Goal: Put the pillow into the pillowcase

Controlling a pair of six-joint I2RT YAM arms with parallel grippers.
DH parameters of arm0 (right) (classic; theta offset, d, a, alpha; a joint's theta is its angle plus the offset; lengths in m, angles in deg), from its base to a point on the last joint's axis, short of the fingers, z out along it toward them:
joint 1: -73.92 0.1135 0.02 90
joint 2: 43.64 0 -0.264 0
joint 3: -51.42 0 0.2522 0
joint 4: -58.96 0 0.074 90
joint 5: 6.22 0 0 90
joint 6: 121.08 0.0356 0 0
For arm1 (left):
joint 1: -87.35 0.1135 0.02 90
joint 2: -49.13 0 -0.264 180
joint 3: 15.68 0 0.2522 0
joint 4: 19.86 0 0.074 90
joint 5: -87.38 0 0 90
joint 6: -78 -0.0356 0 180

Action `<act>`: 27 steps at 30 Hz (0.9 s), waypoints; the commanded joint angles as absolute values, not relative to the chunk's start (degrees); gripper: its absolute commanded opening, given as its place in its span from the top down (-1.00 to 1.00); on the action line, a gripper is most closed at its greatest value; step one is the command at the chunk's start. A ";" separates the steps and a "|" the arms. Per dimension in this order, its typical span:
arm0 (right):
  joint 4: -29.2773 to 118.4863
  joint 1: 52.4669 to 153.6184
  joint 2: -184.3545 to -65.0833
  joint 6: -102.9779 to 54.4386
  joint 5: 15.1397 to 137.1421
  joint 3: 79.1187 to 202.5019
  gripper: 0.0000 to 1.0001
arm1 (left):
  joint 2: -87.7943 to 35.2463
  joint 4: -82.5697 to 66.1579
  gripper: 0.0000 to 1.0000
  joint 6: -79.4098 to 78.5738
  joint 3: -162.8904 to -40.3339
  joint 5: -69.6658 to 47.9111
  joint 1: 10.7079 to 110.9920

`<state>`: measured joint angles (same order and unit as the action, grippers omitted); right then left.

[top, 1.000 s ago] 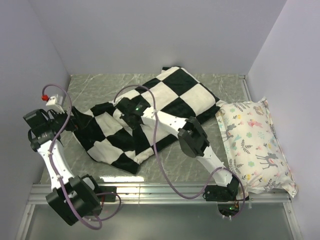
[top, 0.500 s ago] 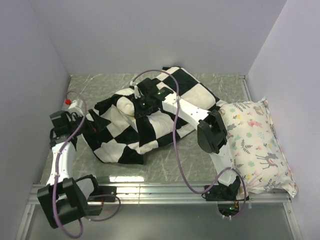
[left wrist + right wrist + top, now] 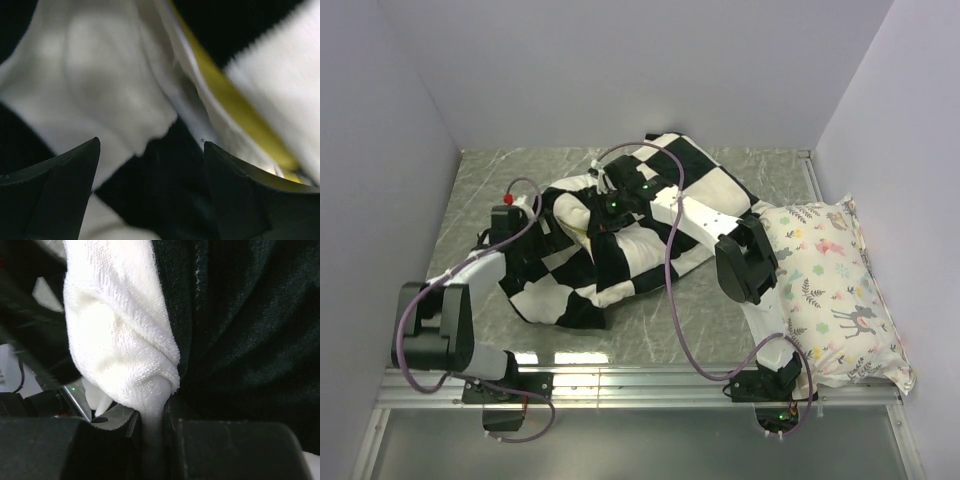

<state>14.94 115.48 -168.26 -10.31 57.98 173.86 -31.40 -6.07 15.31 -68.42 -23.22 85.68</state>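
The black-and-white checkered pillowcase (image 3: 695,180) lies bunched in the middle of the table. My right gripper (image 3: 608,205) is shut on a fold of its fluffy white fabric (image 3: 125,340), pinched between the jaws of the right gripper (image 3: 152,440). My left gripper (image 3: 535,235) is at the case's left edge, and the left gripper (image 3: 151,145) is open over black and white cloth. The pillowcase (image 3: 235,120) shows there as smooth white cloth with a yellow band.
A deer-and-plant-print pillow (image 3: 830,285) lies along the right wall. Grey walls close in the left, back and right. A metal rail (image 3: 640,380) runs along the near edge by the arm bases. Purple cables loop over both arms.
The left arm swung in from the left wall to the pillowcase's left edge. The right gripper pulled fabric up and back, bunching the flat case into a heap.
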 commanded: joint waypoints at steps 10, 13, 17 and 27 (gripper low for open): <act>23.40 113.56 -159.48 -2.53 47.22 169.86 1.00 | -45.79 -2.78 -0.44 19.30 -79.53 -0.43 78.47; 24.54 112.51 -158.69 -1.12 46.34 168.27 1.00 | -45.70 -0.31 0.00 16.06 -79.45 2.21 78.56; 23.93 112.06 -158.51 -3.13 48.79 167.05 1.00 | -42.37 6.27 0.85 11.65 -78.84 0.56 81.19; 24.73 113.20 -165.00 -7.96 59.94 164.84 1.00 | -16.91 19.55 0.99 -1.88 -80.94 -18.41 91.39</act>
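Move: The loose layer of the pillowcase at its open end lies about 4 cm ahead of the left fingers, some 1 cm to their left and 5 cm below. From there the end of the pillow, with its yellow edge, lies about 8 cm to the right and 1 cm nearer the base. From the right hand, which already grips the upper part of the pillowcase mouth, the loose layer is roughly 11 cm to the left, 2 cm ahead and 8 cm below. Forward and down about 5 cm goes the left hand, into the cloth at the pillowcase's open end, shutting its wide-open fingers on the loose layer; then it swings left, up and back, roughly 9 cm up from its lowest point, pulling that layer away from the pillow, the wrist rolled some 20 degrees with its left side raised. The right hand keeps its pinch on the mouth, rising a little and sinking again as it eases about 2 cm right. ##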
